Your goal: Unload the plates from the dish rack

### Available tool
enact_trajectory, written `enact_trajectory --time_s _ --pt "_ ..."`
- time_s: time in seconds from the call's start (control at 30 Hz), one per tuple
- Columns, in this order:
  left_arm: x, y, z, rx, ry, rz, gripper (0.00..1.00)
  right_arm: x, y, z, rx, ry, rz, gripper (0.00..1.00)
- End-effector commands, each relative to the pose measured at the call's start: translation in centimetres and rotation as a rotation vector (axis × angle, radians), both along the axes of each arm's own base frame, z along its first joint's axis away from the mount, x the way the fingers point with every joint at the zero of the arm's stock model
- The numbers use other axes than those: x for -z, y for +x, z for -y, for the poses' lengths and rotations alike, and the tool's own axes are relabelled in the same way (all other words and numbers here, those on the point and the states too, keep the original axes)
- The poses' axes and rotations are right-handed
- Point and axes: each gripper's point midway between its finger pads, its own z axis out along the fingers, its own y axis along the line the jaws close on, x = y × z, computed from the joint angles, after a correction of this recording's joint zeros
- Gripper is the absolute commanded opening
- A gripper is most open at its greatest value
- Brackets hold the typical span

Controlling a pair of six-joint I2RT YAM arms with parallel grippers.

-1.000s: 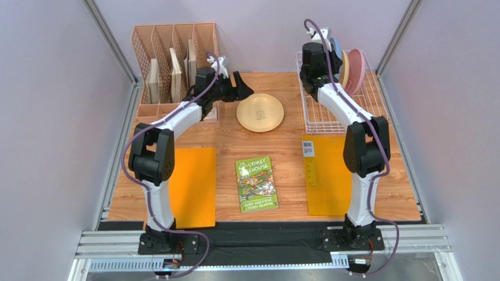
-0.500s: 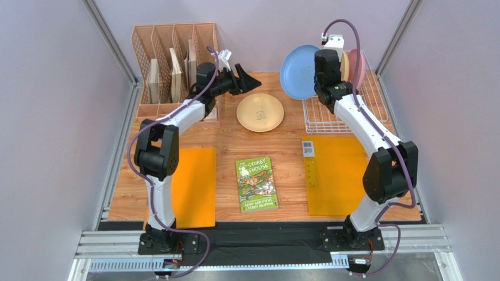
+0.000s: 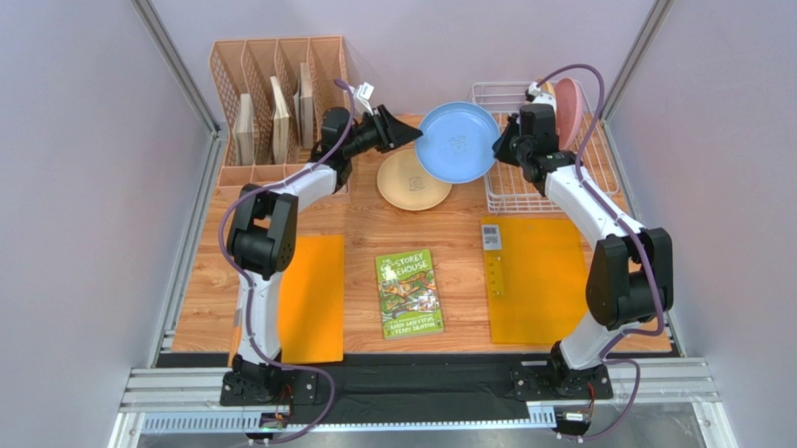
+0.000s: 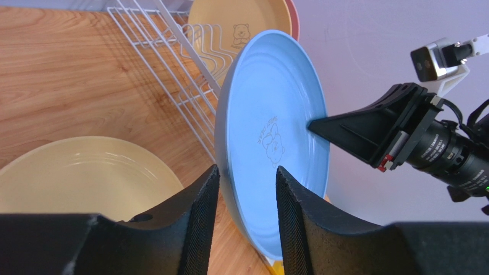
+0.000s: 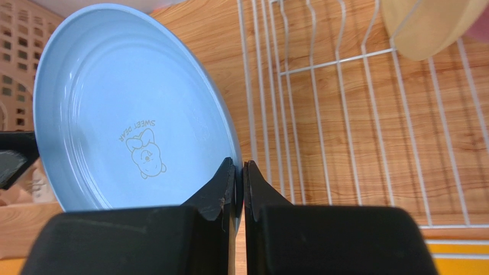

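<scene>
A light blue plate [image 3: 457, 142] hangs tilted in the air between the arms, above the table. My right gripper [image 3: 504, 146] is shut on its right rim; the right wrist view shows both jaws [image 5: 240, 163] pinching that edge. My left gripper [image 3: 414, 136] reaches the plate's left rim. Its open jaws [image 4: 245, 171] straddle the blue plate [image 4: 270, 132] with a gap on the inner side. A cream plate [image 3: 411, 184] lies flat on the table under it. The white wire dish rack [image 3: 516, 190] holds a pink plate [image 3: 570, 109] and a cream plate [image 5: 425, 28] upright.
A pinkish-tan slotted organizer [image 3: 279, 99] with books stands at the back left. A green book [image 3: 409, 293] lies at the centre front between two orange mats [image 3: 310, 297] [image 3: 524, 279]. A small printed card [image 3: 490, 236] sits by the right mat.
My right arm lifted the blue plate out of the rack and carried it left. My left gripper moved right to the plate's rim and its jaws narrowed around it.
</scene>
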Motion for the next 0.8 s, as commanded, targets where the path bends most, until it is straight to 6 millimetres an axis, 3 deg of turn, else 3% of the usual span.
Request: enact_trajectory --time_s 0.0,0.17,0.27,0.3,0.33,0.43,0.47,0.5,0.57,0.77 --pt "-2.3 0.2 0.9 0.013 -0.041 0.086 0.48 -5.0 0.4 -2.8 -0.093 0.196 0.148 0.0" --pt "-1.1 0.2 1.1 -0.004 -0.01 0.074 0.51 -4.6 0.4 -3.6 -0.125 0.232 0.135 0.0" --pt "-0.4 0.1 1.1 -0.011 0.027 0.068 0.25 -4.4 0.3 -3.9 -0.136 0.243 0.13 0.0" --pt "-0.2 0.2 1.1 -0.021 0.04 0.065 0.04 -4.5 0.3 -4.0 -0.139 0.244 0.131 0.0" --pt "0.2 0.0 1.0 -0.027 0.063 0.051 0.0 -4.6 0.3 -4.0 -0.141 0.245 0.133 0.0" --pt "0.8 0.2 0.4 -0.079 0.143 0.053 0.0 -4.8 0.3 -3.8 -0.14 0.23 0.138 0.21" --pt "1.1 0.2 0.1 -0.098 0.171 0.049 0.0 -4.9 0.3 -3.7 -0.143 0.212 0.145 0.51" --pt "1.4 0.9 -0.7 -0.148 0.218 0.063 0.0 -5.0 0.4 -3.2 -0.122 0.196 0.148 0.64" --pt "1.9 0.9 -1.4 -0.178 0.277 0.045 0.0 -5.2 0.4 -2.3 -0.098 0.139 0.15 0.77" --pt "4.5 1.4 -3.8 -0.274 0.428 -0.009 0.0 -7.0 0.6 2.5 0.055 -0.038 0.173 0.84"
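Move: The right gripper still pinches the blue plate by its right rim; the plate's middle lies about 8 cm left and 3 cm ahead of it, roughly level. From the half-open left gripper, that middle is some 8 cm right and 2 cm back, level. The cream plate lies on the table, about 17 cm below the left gripper and 2 cm back, neither left nor right. The dish rack's middle is about 14 cm right, 6 cm ahead and 12 cm below the right gripper. Shut the left fingers on the left rim of the blue plate while the right gripper brings it about 4 cm left, then open the right fingers wide and draw them back right off its rim. Lower the left gripper some 8 cm with the plate towards the cream plate, drifting slightly left and tipping its fingers down about 20 degrees. ##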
